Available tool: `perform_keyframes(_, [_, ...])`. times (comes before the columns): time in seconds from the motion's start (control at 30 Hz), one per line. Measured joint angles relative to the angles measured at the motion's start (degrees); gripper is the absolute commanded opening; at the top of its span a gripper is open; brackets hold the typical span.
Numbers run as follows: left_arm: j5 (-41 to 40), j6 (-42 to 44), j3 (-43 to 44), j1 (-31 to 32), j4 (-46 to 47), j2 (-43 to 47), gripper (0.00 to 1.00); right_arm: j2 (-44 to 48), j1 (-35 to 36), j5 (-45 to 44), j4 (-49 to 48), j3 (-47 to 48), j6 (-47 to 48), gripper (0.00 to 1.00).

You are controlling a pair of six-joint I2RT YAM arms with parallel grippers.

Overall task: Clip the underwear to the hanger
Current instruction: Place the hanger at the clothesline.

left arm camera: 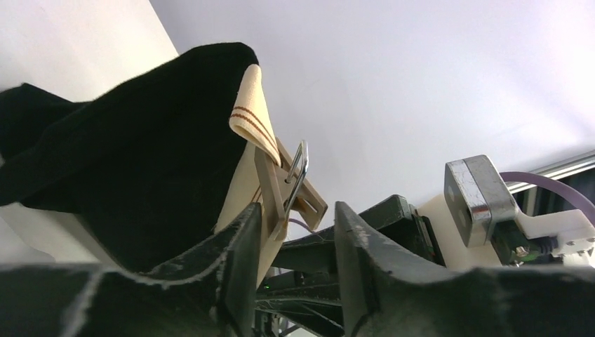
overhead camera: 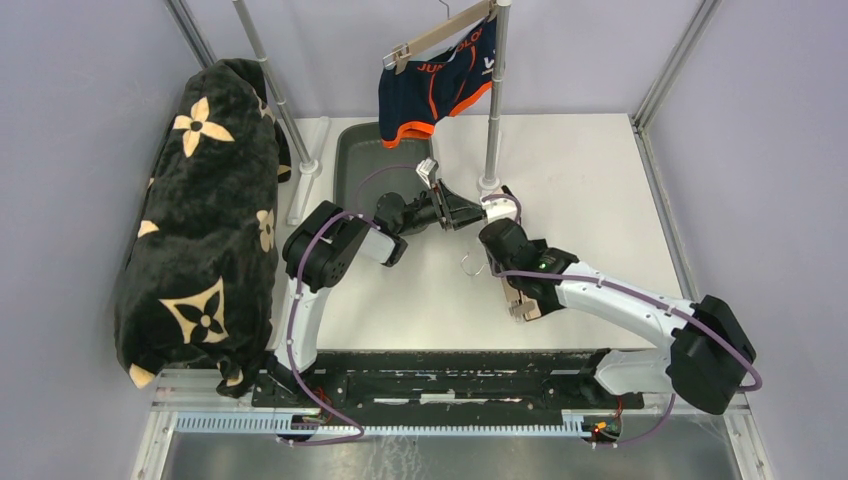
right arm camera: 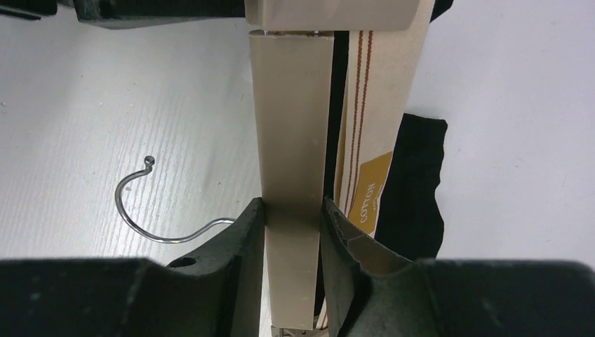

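Note:
My right gripper (right arm camera: 292,205) is shut on the bar of a wooden hanger (right arm camera: 291,126), with its metal hook (right arm camera: 140,217) lying to the left over the white table. Black underwear (right arm camera: 417,182) with a beige striped waistband (right arm camera: 361,105) lies along the bar's right side. In the left wrist view the underwear (left arm camera: 133,175) and its waistband (left arm camera: 251,119) meet the hanger's wooden clip (left arm camera: 284,186). My left gripper (left arm camera: 296,210) is open around that clip, its left finger against it. In the top view both grippers, left (overhead camera: 462,212) and right (overhead camera: 510,268), meet at the table's middle.
A second hanger with navy and orange underwear (overhead camera: 435,85) hangs from the rack pole (overhead camera: 492,110) at the back. A grey bin (overhead camera: 365,160) stands behind my left arm. A black blanket with beige flowers (overhead camera: 200,220) drapes over the left rail.

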State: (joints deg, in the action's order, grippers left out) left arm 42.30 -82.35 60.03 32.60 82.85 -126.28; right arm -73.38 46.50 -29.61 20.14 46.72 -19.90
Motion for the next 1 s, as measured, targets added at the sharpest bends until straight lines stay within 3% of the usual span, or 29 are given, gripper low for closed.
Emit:
perform_keyframes(0.07, [-0.07, -0.94, 0.02, 0.0, 0.61, 0.0, 0.63, 0.66, -0.02, -0.26, 0.09, 0.0, -0.04, 0.2])
perform_keyframes(0.43, [-0.35, -5.97, 0.39, -4.44, 4.48, -0.22, 0.68, 5.75, -0.17, -0.48, 1.18, 0.61, -0.5, 0.19])
perform_keyframes(0.63, [-0.79, -5.42, -8.74, -9.14, 4.44, 6.6, 0.68, 5.7, -1.81, -0.68, 3.87, 5.42, -1.29, 0.19])
perform_keyframes(1.0, [-8.13, 4.59, -28.65, -6.38, 4.76, 22.71, 0.66, 0.09, -7.76, -0.26, 8.02, 18.75, -6.27, 0.18])
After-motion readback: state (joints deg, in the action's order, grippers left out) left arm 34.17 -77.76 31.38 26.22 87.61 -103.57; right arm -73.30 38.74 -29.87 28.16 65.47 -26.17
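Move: The right hand already pinches the hanger near mid-bar. The already hung hanger, marking the clothesline, is roughly 13 cm ahead of it, 12 cm left and 15 cm up; the near pole's foot is about 12 cm ahead, 3 cm left, 10 cm below. The gray tray lies some 14 cm ahead, 25 cm left, 9 cm below. From the left hand, at the hanger's far clip, the held hanger's middle is about 8 cm back, 6 cm right, 4 cm below. Upward first, then up and forward towards the hung hanger: the right hand lifts the held hanger about 11 cm and carries it 5 cm out, fingers tipping slightly up and turning a little clockwise. The left fingers open wider and come free of the far clip; that hand goes up and forward briefly, then swings about 10 cm left and draws back. ##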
